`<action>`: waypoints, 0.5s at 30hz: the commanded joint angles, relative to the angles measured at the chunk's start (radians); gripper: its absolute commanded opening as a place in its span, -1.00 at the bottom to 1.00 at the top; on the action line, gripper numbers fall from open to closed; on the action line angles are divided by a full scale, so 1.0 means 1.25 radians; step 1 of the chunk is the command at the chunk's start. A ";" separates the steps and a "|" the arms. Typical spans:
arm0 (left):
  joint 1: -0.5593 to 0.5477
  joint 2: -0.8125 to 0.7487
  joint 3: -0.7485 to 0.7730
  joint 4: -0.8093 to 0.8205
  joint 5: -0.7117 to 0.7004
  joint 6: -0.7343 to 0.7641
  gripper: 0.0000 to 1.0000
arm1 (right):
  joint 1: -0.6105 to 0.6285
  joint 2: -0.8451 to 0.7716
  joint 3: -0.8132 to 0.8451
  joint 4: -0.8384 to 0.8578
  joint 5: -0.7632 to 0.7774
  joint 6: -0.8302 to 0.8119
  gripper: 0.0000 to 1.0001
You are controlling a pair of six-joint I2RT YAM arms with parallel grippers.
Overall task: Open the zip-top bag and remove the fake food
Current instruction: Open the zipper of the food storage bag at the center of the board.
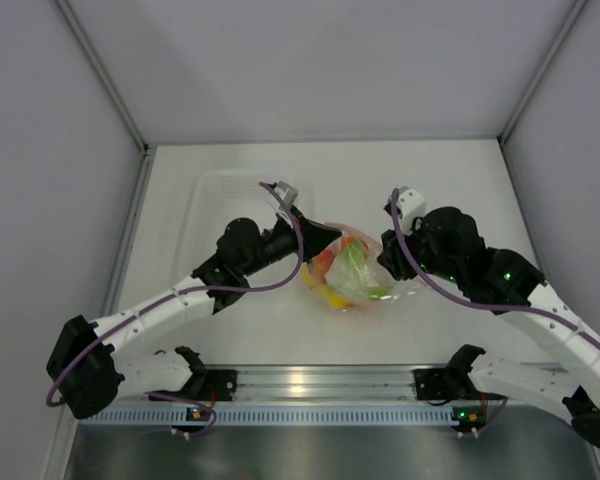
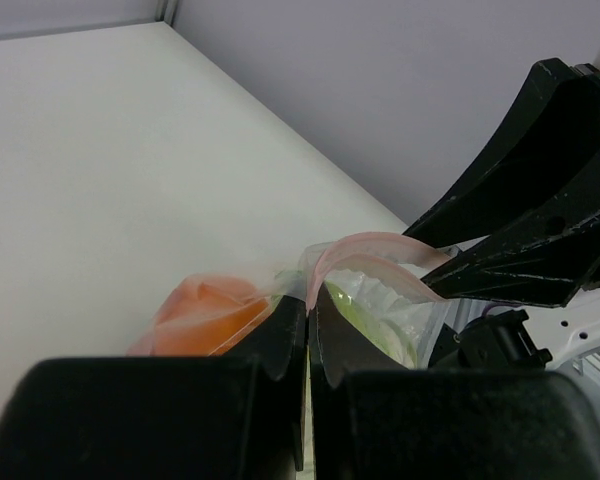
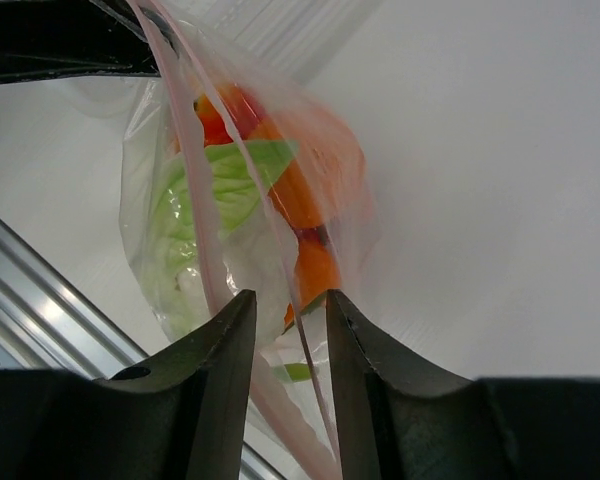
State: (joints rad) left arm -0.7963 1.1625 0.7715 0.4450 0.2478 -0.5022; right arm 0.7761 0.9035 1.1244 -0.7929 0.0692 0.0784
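Note:
The zip-top bag (image 1: 365, 285) hangs between my two grippers above the table, holding fake food (image 1: 342, 268): orange, red and green pieces. My left gripper (image 2: 310, 300) is shut on one lip of the bag's pink zip strip (image 2: 370, 245), at the bag's left (image 1: 328, 238). My right gripper (image 3: 290, 300) stands open at the bag's right side (image 1: 388, 258). The other pink lip (image 3: 280, 255) runs between its jaws without being pinched. Through the plastic I see an orange piece (image 3: 315, 190) and a green leafy piece (image 3: 215, 200). The bag's mouth is parted a little.
A rigid clear tray (image 1: 205, 195) lies at the back left, behind my left arm. A metal rail (image 1: 310, 380) runs along the near edge between the arm bases. Grey walls close in the table on three sides.

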 commanded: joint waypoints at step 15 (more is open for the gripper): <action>0.011 0.093 0.174 0.036 0.131 -0.036 -1.00 | -0.007 0.026 0.018 0.051 0.092 0.010 -1.00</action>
State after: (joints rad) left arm -0.7914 1.2430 0.8536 0.4351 0.3695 -0.5201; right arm 0.7757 0.9401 1.0939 -0.7700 0.1081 0.0814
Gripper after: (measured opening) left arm 0.017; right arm 0.009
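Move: The bag's far lip lies between the right hand's open fingers, about 2 cm below the hand point and 1 cm ahead; the near lip runs some 2 cm left of the hand and 1 cm back, about as low. The lettuce is about 6 cm left, 3 cm back and 10 cm below. From the left hand, which already pinches one end of the zip strip, that far lip is about 9 cm right, 3 cm back and 4 cm below. Down by about 1.5 cm and then forward 1 cm, the right hand sinks onto the far lip of the bag mouth while its fingers close from about a third open to shut, pinching that lip alone. The left hand keeps its pinch on the strip's end and shifts 2 cm right towards the right hand, turning slightly clockwise. ##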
